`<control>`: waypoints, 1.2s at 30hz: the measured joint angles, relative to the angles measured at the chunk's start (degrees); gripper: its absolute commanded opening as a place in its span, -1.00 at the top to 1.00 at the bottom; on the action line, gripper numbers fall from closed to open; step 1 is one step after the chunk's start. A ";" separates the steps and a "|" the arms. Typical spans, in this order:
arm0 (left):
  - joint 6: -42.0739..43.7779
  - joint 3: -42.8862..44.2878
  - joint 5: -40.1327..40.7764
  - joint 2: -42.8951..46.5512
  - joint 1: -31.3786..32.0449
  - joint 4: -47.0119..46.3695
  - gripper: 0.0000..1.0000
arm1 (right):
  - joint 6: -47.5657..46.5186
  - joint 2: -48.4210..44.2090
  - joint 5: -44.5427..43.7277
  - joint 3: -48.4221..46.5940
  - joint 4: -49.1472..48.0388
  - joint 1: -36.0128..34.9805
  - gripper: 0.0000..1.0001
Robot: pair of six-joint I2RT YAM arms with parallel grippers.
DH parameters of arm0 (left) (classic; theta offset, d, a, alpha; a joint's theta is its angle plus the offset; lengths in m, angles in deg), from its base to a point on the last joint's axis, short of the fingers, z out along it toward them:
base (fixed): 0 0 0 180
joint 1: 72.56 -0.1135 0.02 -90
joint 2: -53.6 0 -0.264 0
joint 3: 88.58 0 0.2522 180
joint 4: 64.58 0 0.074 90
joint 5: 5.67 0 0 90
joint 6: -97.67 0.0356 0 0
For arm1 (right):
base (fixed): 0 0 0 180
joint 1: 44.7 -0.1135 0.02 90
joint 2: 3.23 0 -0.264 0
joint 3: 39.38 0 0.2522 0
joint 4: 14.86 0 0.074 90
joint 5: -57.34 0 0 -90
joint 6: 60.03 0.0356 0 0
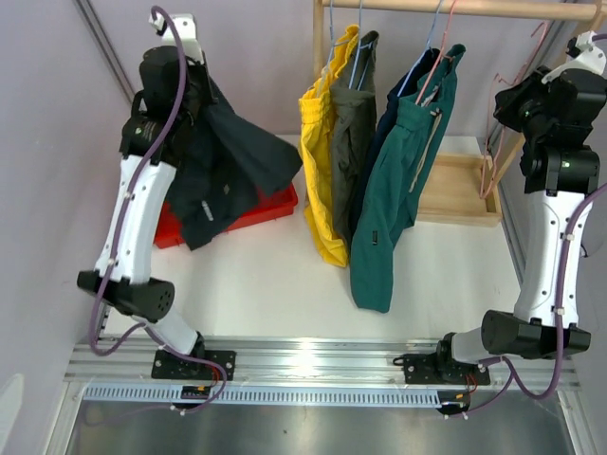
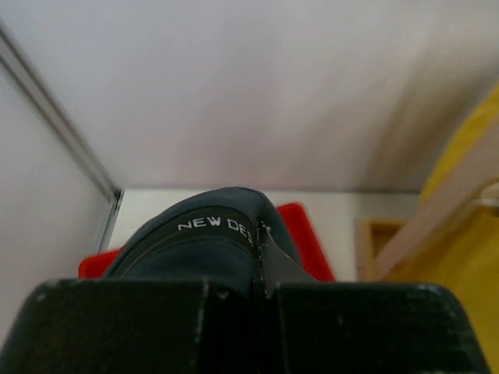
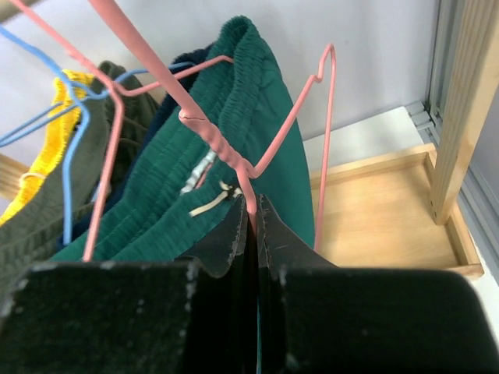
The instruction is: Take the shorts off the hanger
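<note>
My left gripper (image 2: pixel 261 261) is shut on the waistband of the black shorts (image 2: pixel 210 234), which carries white lettering. It holds the black shorts (image 1: pixel 223 166) up at the left, draped over the red bin (image 1: pixel 275 204). Yellow shorts (image 1: pixel 321 161), olive-grey shorts (image 1: pixel 353 142), navy shorts (image 1: pixel 403 95) and teal shorts (image 1: pixel 398 190) hang on wire hangers from the wooden rail (image 1: pixel 474 8). My right gripper (image 3: pixel 251 204) is shut on the neck of a pink hanger (image 3: pixel 210 132), to the right of the teal shorts (image 3: pixel 234 86).
A shallow wooden tray (image 1: pixel 465 190) lies on the table at the back right, under the rail's wooden post (image 3: pixel 468 101). Pink hanger wires (image 1: pixel 491 161) dangle beside my right arm. Blue hangers (image 3: pixel 70 148) carry the shorts further left. Grey walls close in on both sides.
</note>
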 measured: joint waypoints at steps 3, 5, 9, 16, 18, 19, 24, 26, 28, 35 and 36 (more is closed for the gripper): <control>-1.27 -5.62 -1.77 -3.82 -5.25 -2.97 1.00 | -0.33 0.07 1.55 3.21 -1.90 1.40 1.00; -1.99 -8.87 -2.45 -5.70 -7.37 -5.11 1.00 | -0.44 0.07 2.27 5.18 -2.95 2.21 1.00; -4.39 -8.04 -4.15 -12.26 -9.99 -7.65 1.00 | -0.81 -0.07 3.19 8.81 -4.31 3.32 1.00; -8.28 -18.21 -6.23 -12.98 -10.91 -12.26 -0.87 | -0.79 -0.70 4.20 11.67 -6.64 4.37 1.00; -9.51 -24.44 -6.67 -10.27 -10.88 -13.00 -0.99 | -0.63 -0.72 4.59 11.67 -7.43 4.81 1.00; -10.29 -26.91 -6.64 -9.22 -10.84 -12.98 -0.99 | -0.52 -0.70 4.74 11.65 -7.98 5.05 1.00; -10.88 -29.42 -5.22 -8.07 -9.51 -13.11 -0.99 | 0.35 1.99 5.05 6.84 -8.57 5.68 1.00; -11.13 -29.44 -5.27 -7.45 -8.66 -13.20 -0.99 | 0.52 3.98 5.07 3.34 -8.68 5.70 1.00; -11.45 -30.49 -5.62 -5.97 -7.96 -14.53 -0.99 | 0.70 5.84 5.07 0.11 -8.79 5.70 1.00; -11.96 -33.73 -6.60 -0.76 -7.65 -17.22 -0.99 | 0.98 12.04 4.98 -10.69 -8.90 5.70 1.00; -12.20 -33.75 -6.71 -0.61 -7.65 -17.55 -0.99 | 1.11 13.18 4.94 -12.26 -9.05 5.73 1.00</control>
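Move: Ahead of the left hand, which has the black shorts hanging from its shut fingers, the red bin's middle lies about 10 cm farther out, 7 cm to the left and 46 cm below; the yellow shorts hang about 20 cm to its right, 4 cm ahead and 20 cm lower. From the right hand, holding an empty pink hanger, the rod's free stretch is roughly 15 cm straight ahead and 10 cm up; the teal shorts hang 13 cm left, 4 cm ahead and 21 cm lower. Sinking about 24 cm and reaching some 12 cm forward and slightly left over the red bin, the left hand tips its fingers down about 25 degrees, opens wide and lets go of the black shorts while drawing back, then rises about 5 cm. The right hand keeps its pinch on the pink hanger, dips about 6 cm, then climbs 9 cm while moving forward towards the rod and slightly right. ##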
